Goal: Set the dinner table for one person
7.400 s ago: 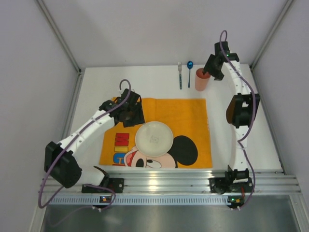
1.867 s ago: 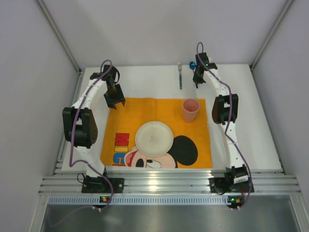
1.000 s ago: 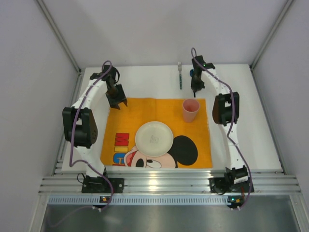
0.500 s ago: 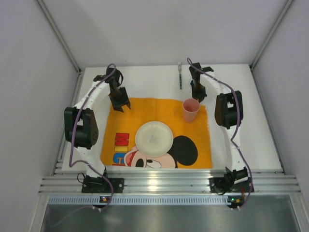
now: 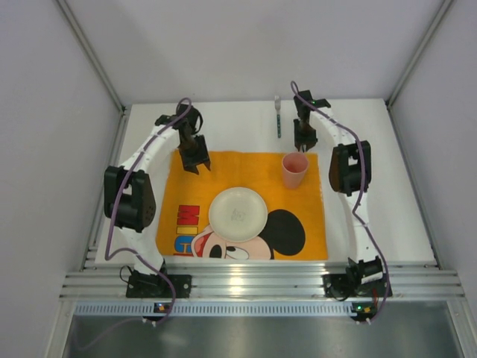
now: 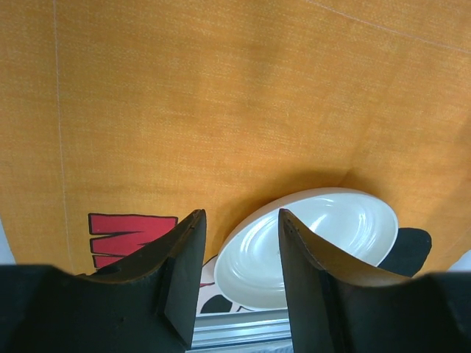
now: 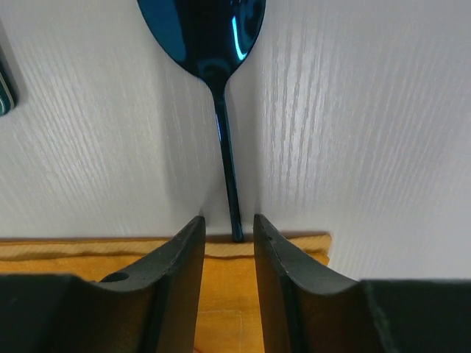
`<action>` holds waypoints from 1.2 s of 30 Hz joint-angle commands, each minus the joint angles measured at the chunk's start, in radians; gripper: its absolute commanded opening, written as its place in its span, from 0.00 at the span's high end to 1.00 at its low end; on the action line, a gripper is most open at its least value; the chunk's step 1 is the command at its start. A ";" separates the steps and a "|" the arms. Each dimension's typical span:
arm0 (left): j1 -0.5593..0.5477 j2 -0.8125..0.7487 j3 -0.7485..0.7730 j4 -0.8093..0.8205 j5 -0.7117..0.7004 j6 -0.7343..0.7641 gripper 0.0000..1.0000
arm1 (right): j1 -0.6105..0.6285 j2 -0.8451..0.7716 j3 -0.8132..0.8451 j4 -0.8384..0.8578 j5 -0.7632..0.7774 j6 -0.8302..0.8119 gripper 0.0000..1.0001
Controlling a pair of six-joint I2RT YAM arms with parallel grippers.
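The white dinner table (image 5: pixel 387 186) carries an orange Mickey Mouse mat (image 5: pixel 223 168) with a white plate (image 5: pixel 238 214) in its middle and a pink cup (image 5: pixel 294 170) at its far right corner. A blue spoon (image 7: pixel 221 125) lies just beyond the mat's far edge, its handle end between the slightly open jaws of my right gripper (image 7: pixel 228 220), with a gap on each side. In the top view the right gripper (image 5: pixel 304 140) hides the spoon. A fork (image 5: pixel 278 118) lies to its left. My left gripper (image 6: pixel 240 215) hangs open and holds nothing over the mat's far left (image 5: pixel 195 160).
A ribbed aluminium rail (image 5: pixel 261 283) runs along the near edge, with both arm bases on it. Grey walls close the table on the left, right and back. The plate (image 6: pixel 309 243) shows beyond the left gripper's fingertips.
The right gripper's jaws have drawn closer together and now stand on either side of the spoon handle. The left gripper has slid right along the mat's far edge.
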 commanded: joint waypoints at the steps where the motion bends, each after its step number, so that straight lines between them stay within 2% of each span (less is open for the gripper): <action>1: -0.022 -0.019 0.070 -0.045 -0.031 -0.006 0.51 | -0.032 0.077 0.071 0.039 -0.015 0.012 0.66; 6: -0.041 -0.002 0.097 -0.073 -0.061 0.000 0.51 | -0.038 0.151 0.135 0.051 -0.014 0.016 0.69; 7: -0.042 0.001 0.109 -0.082 -0.064 0.002 0.51 | -0.036 0.162 0.142 0.050 -0.012 0.020 0.82; 8: -0.042 0.004 0.114 -0.088 -0.068 0.005 0.51 | -0.035 0.174 0.157 0.045 -0.008 0.020 0.90; 11: -0.047 0.012 0.134 -0.097 -0.076 0.006 0.51 | -0.032 0.192 0.185 0.035 0.017 0.012 0.99; 19: -0.056 0.024 0.155 -0.104 -0.082 0.008 0.51 | -0.023 0.185 0.168 0.022 0.052 -0.006 1.00; 23: -0.057 0.023 0.154 -0.105 -0.079 0.012 0.51 | -0.030 0.139 0.198 0.073 0.091 -0.008 1.00; 29: -0.062 0.021 0.157 -0.105 -0.076 0.017 0.51 | -0.056 -0.010 0.251 0.206 0.167 -0.010 1.00; 32: -0.065 0.017 0.159 -0.104 -0.079 0.011 0.51 | -0.075 -0.067 0.269 0.197 0.172 -0.010 1.00; 35: -0.070 0.006 0.156 -0.091 -0.079 0.002 0.51 | -0.081 -0.169 0.194 0.190 0.186 -0.013 1.00; 36: -0.070 0.003 0.151 -0.087 -0.078 0.000 0.51 | -0.082 -0.236 0.124 0.191 0.190 -0.016 1.00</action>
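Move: The right hand straddles the tail of the spoon's handle with part-open fingers, nearly at table height; the spoon's middle lies about 8 cm ahead and 1 cm left, some 1 cm below. The fork's middle is about 15 cm ahead and 10 cm left of this hand, and the cup stands some 12 cm back and 4 cm left. From the idle left hand the spoon lies roughly 21 cm ahead, 36 cm to the right and 9 cm lower. With its part-open fingers on either side of the handle, the right hand slides level forward nearly 4 cm along the spoon towards the bowl, closing on the way until the fingers pinch the thin handle a few centimetres up from its tail, then it pauses briefly. Keeping that pinch, it goes forward and right about 4 cm each way, then mainly up some 7 cm, away from the cup, fingertips swinging forward by around 20 degrees, while the empty left hand rises a couple of centimetres over the placemat. ##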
